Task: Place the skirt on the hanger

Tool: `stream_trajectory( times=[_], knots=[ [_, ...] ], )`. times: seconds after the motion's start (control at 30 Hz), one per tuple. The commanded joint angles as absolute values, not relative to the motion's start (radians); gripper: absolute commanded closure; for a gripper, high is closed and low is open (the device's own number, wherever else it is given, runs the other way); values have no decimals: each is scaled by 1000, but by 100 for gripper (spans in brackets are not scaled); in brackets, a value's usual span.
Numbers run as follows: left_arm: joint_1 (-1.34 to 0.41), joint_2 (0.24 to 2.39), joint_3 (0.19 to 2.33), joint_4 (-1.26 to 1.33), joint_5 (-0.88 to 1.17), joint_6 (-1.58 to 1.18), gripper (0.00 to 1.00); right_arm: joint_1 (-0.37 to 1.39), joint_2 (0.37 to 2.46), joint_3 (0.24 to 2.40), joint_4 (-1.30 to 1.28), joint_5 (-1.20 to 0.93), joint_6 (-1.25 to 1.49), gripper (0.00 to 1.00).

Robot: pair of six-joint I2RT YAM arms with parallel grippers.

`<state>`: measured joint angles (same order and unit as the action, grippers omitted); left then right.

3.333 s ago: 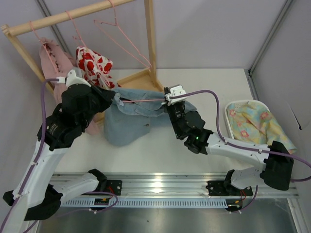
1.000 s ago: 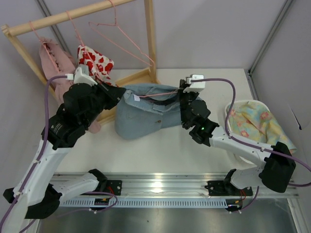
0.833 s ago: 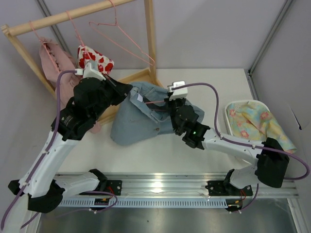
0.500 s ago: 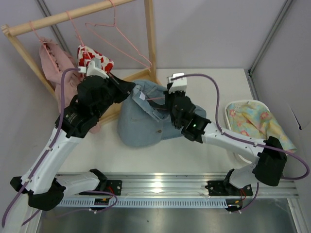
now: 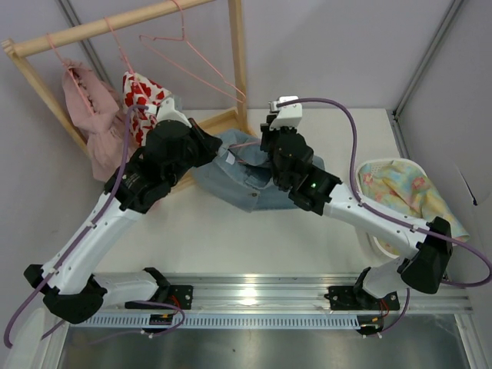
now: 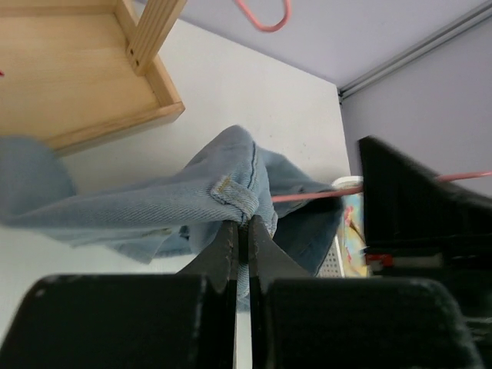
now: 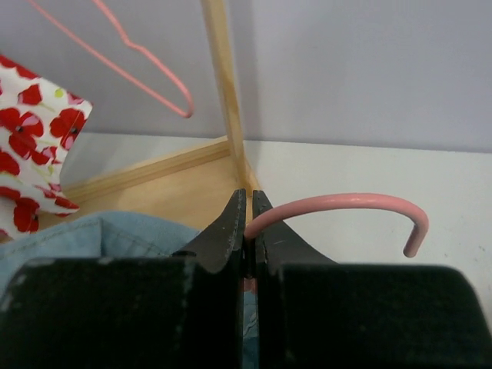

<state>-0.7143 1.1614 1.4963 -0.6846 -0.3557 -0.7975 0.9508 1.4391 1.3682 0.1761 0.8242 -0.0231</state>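
The light blue denim skirt (image 5: 247, 183) hangs bunched between my two grippers, its lower part on the table in front of the rack base. My left gripper (image 5: 218, 151) is shut on a fold of its waistband, seen close in the left wrist view (image 6: 243, 224), where the skirt (image 6: 154, 206) drapes leftward. My right gripper (image 5: 263, 151) is shut on the pink wire hanger (image 5: 244, 144) at the neck of its hook (image 7: 346, 201), fingertips pinched together (image 7: 247, 223). The hanger's wire (image 6: 307, 196) runs into the skirt's waist opening. Denim (image 7: 100, 234) lies just below the right fingers.
The wooden clothes rack (image 5: 100, 27) stands at the back left, its base (image 5: 223, 123) just behind the skirt. On it hang a bare pink hanger (image 5: 192, 65), a white garment with red flowers (image 5: 150, 96) and a pink dress (image 5: 88, 115). A white basket with floral cloth (image 5: 407, 192) sits right.
The right gripper has moved back toward the rack and the left one to the right, closer together, carrying skirt and hanger. The skirt has bunched up and shifted right and back; the left arm has moved further right.
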Motion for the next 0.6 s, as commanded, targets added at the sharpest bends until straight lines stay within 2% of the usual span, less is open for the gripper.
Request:
stream_trajectory(
  times=[0.0, 0.17, 0.3, 0.4, 0.43, 0.5, 0.57],
  knots=[
    [-730, 1173, 1609, -612, -342, -752, 98, 1011, 1469, 1413, 245, 759, -103, 100],
    [-738, 1200, 1652, -617, -342, -753, 97, 1023, 1483, 1419, 271, 747, -132, 100],
    [-738, 1197, 1600, -659, -374, -736, 92, 1025, 1463, 1477, 224, 724, -132, 100],
    [-738, 1183, 1617, -731, -387, -654, 75, 1011, 1474, 1598, 92, 707, -124, 100],
    [-738, 1177, 1630, -751, -382, -623, 63, 1006, 1486, 1626, 27, 704, -121, 100],
    [-738, 1180, 1713, -811, -391, -539, 48, 988, 1496, 1675, -39, 684, -114, 100],
    [-738, 1187, 1791, -897, -385, -449, 27, 976, 1494, 1719, -97, 658, -103, 100]
  ],
)
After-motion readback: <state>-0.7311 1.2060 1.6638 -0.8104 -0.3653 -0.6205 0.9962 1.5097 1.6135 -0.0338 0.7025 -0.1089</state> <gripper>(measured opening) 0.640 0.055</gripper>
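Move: The left hand pinches the skirt's waistband end at its fingertips, with the held hanger's neck, in the right fingers, about 10 cm to its right and 3 cm higher. From the right hand, that waistband end is some 10 cm left and 3 cm lower; the empty hanger's near end is about 14 cm ahead, 6 cm left and 3 cm higher. Left rises about 3 cm, opening off the waistband, as right swings the pinched hanger 4–5 cm left, then lifts. ##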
